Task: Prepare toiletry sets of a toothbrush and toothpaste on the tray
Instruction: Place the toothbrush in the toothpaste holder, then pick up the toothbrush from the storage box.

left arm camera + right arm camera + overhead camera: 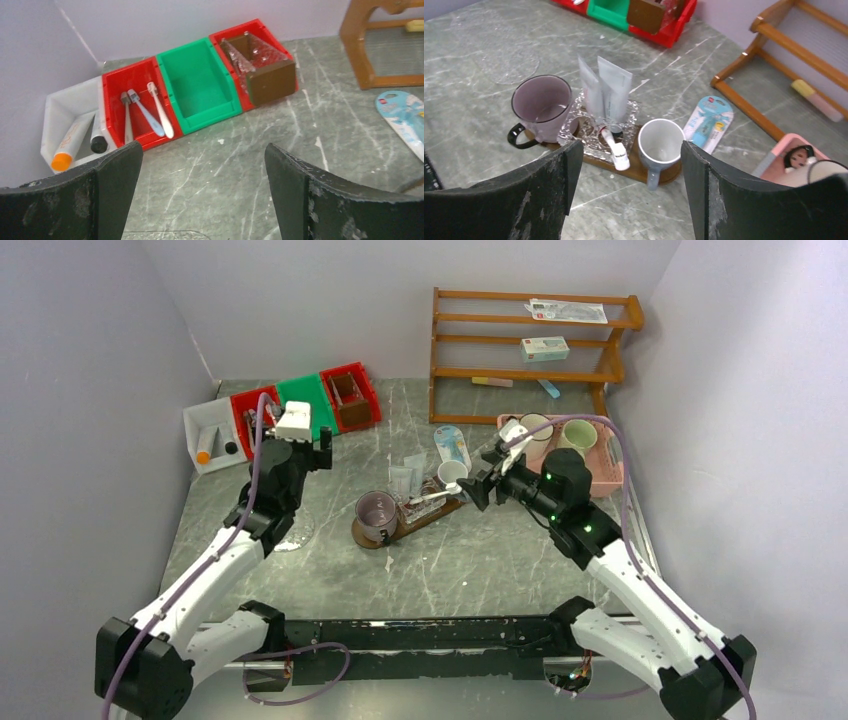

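Note:
The dark brown oval tray lies mid-table and also shows in the right wrist view. On it stand a purple mug at the left end and a white mug at the right end. Between them a clear crinkled holder holds two upright pale tubes, and a white toothbrush lies in it, leaning out over its front. Three toothbrushes lie in a red bin. My left gripper is open and empty, above the table just short of that bin. My right gripper is open and empty, above and in front of the tray.
A white bin holds an orange-capped and a black-capped tube. An empty green bin and a red bin with a brown box stand beside it. A packaged toothbrush lies behind the tray's right end. A pink basket holds mugs. A wooden shelf stands at the back.

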Controlling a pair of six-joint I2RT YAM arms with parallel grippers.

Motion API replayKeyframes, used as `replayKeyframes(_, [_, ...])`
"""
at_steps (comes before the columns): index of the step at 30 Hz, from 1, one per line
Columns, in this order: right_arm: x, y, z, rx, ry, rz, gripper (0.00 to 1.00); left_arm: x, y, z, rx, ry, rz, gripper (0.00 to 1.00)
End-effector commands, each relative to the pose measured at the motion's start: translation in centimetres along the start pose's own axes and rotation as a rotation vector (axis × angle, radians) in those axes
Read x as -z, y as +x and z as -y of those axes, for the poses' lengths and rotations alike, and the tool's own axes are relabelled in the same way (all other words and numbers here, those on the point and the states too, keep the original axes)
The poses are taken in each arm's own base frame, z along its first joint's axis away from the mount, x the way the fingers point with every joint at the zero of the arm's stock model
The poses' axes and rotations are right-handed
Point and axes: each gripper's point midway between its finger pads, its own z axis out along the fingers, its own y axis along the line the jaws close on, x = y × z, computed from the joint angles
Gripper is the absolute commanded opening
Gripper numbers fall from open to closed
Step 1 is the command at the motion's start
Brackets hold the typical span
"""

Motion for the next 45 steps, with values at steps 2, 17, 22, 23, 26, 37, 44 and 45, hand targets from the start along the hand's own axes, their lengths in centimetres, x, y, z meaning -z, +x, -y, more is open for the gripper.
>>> replayKeyframes(2, [1.7, -0.7, 2.2, 0.026, 0.158, 0.079, 0.77, -1.6, -0.9, -2.7, 0.056, -0.120, -0.030, 0.96])
replayKeyframes(17, [5.4, 0.0, 4.6, -0.024, 0.388, 0.239, 0.89, -9.2, 5.3, -7.7, 0.392, -0.307, -0.307, 0.90])
replayKeyframes(22, [6.6, -0.3, 5.4, -0.028, 0.452, 0.267, 0.92, -11.8, 7.5, -9.6, 0.493, -0.370, -0.364, 0.88])
replayKeyframes(23, [6.8, -0.5, 5.7, -0.027, 0.469, 0.272, 0.92, -12.3, 8.1, -9.7, 0.506, -0.377, -0.380, 0.87])
replayKeyframes(26, [7.2, -0.7, 6.1, -0.032, 0.496, 0.282, 0.94, -13.7, 10.5, -11.0, 0.544, -0.410, -0.432, 0.83])
replayKeyframes(37, [7.3, 0.0, 6.7, -0.029, 0.536, 0.254, 0.99, -18.0, 16.9, -12.5, 0.649, -0.452, -0.565, 0.61])
replayKeyframes(44, [7.3, 0.4, 7.0, -0.029, 0.556, 0.237, 1.00, -19.8, 18.4, -12.9, 0.654, -0.456, -0.575, 0.52])
replayKeyframes(45, [7.3, 0.5, 7.1, -0.029, 0.556, 0.236, 1.00, -20.0, 18.5, -13.0, 0.653, -0.457, -0.575, 0.51])
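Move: The left hand goes for the blue toothbrush in the red bin, about 21 cm ahead, 17 cm left and 24 cm below; a pale pink brush lies some 4 cm right of it and a grey one 4 cm left, both level with it. The green bin sits roughly 7 cm farther out and 15 cm right of the blue brush. From the right hand the blue brush is about 30 cm ahead, 65 cm left and 22 cm below; the toothbrush already in the holder is 8 cm left, 12 cm below and level ahead. Forward and left first, then ever more steeply down, the left hand swings some 30 cm to the toothbrushes in the red bin, turning left and tipping down as it rolls, its fingers closing to about half open around the blue handle without gripping it. The empty right hand meanwhile draws about 10 cm right, away from the tray, turning clockwise and opening fully. ##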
